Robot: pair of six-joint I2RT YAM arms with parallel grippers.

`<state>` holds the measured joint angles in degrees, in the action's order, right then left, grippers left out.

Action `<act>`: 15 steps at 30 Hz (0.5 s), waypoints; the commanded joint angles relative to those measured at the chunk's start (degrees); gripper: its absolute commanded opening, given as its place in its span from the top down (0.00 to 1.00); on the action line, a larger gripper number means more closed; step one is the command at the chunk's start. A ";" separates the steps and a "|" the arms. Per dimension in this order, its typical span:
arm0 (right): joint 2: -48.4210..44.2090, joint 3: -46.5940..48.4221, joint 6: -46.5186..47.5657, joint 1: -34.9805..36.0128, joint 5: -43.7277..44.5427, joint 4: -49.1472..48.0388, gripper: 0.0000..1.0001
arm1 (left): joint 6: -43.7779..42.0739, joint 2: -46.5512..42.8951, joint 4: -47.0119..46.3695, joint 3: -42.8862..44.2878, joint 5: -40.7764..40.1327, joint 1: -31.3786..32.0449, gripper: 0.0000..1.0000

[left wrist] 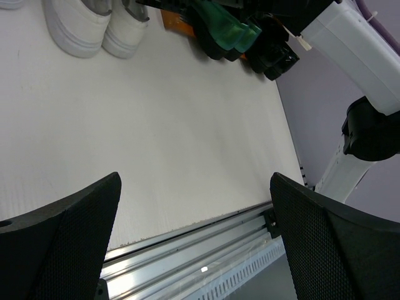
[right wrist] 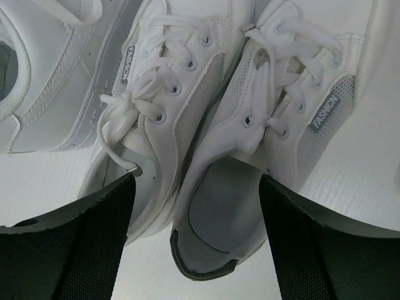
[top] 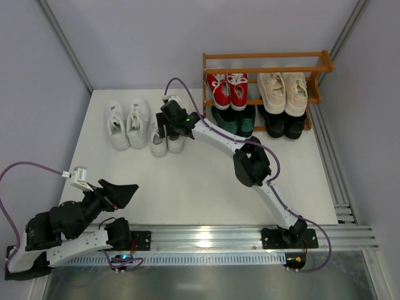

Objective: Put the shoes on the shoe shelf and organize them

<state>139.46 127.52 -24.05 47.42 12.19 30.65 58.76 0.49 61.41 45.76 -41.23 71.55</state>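
The shoe shelf (top: pixel 265 62) stands at the back right. On it are red sneakers (top: pixel 227 89) and cream shoes (top: pixel 283 92), with green loafers (top: pixel 234 120) and black loafers (top: pixel 284 124) on the tier below. One white sneaker pair (top: pixel 127 124) lies on the table to the left. My right gripper (top: pixel 170 125) hovers over a second white pair (top: pixel 167 142). In the right wrist view that gripper (right wrist: pixel 195 181) is open. Its fingers straddle the heel of the right-hand sneaker (right wrist: pixel 250 144), and one finger (right wrist: pixel 94 231) is at the opening of the left-hand sneaker (right wrist: pixel 159 106). My left gripper (top: pixel 122 194) is open and holds nothing.
An aluminium rail (top: pixel 206 237) runs along the near edge, also seen in the left wrist view as the rail (left wrist: pixel 187 250). A floor track (top: pixel 331 162) lies right of the table. The right arm (left wrist: pixel 356 44) reaches diagonally across the table. Walls close in left and right.
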 commanded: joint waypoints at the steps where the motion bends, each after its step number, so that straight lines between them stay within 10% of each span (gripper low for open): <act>1: 0.72 1.23 -0.38 -0.22 -4.08 0.63 0.20 | 0.65 -2.86 0.56 1.09 -1.04 -0.09 0.00; 15: 9.15 10.37 2.78 0.74 -7.70 7.30 0.53 | 0.39 -2.95 0.03 0.56 -0.87 -0.09 0.00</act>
<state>145.34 133.38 -23.11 47.57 4.80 32.42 58.76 0.49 61.54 45.76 -41.25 71.55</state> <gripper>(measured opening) 0.529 0.996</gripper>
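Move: The smaller white sneakers stand side by side under the right hand, the pair's middle about 4 cm ahead, 1 cm left and 6 cm below. The larger white sneakers are some 16 cm left, 7 cm ahead and 6 cm below. The green loafers on the lower shelf are about 24 cm right, 6 cm ahead and slightly lower. From the left hand, the smaller pair lies roughly 36 cm ahead, 10 cm right and 21 cm below. The right hand's fingers straddle the adjoining inner walls of the smaller white sneakers, one dipping into each shoe's opening and starting to touch the collars as the gap narrows from wide open to about half. The hand sinks and shifts left, each by about 2.5 cm, with a slight pull back, while the wrist turns about 5 degrees counter-clockwise and tips down a little. ##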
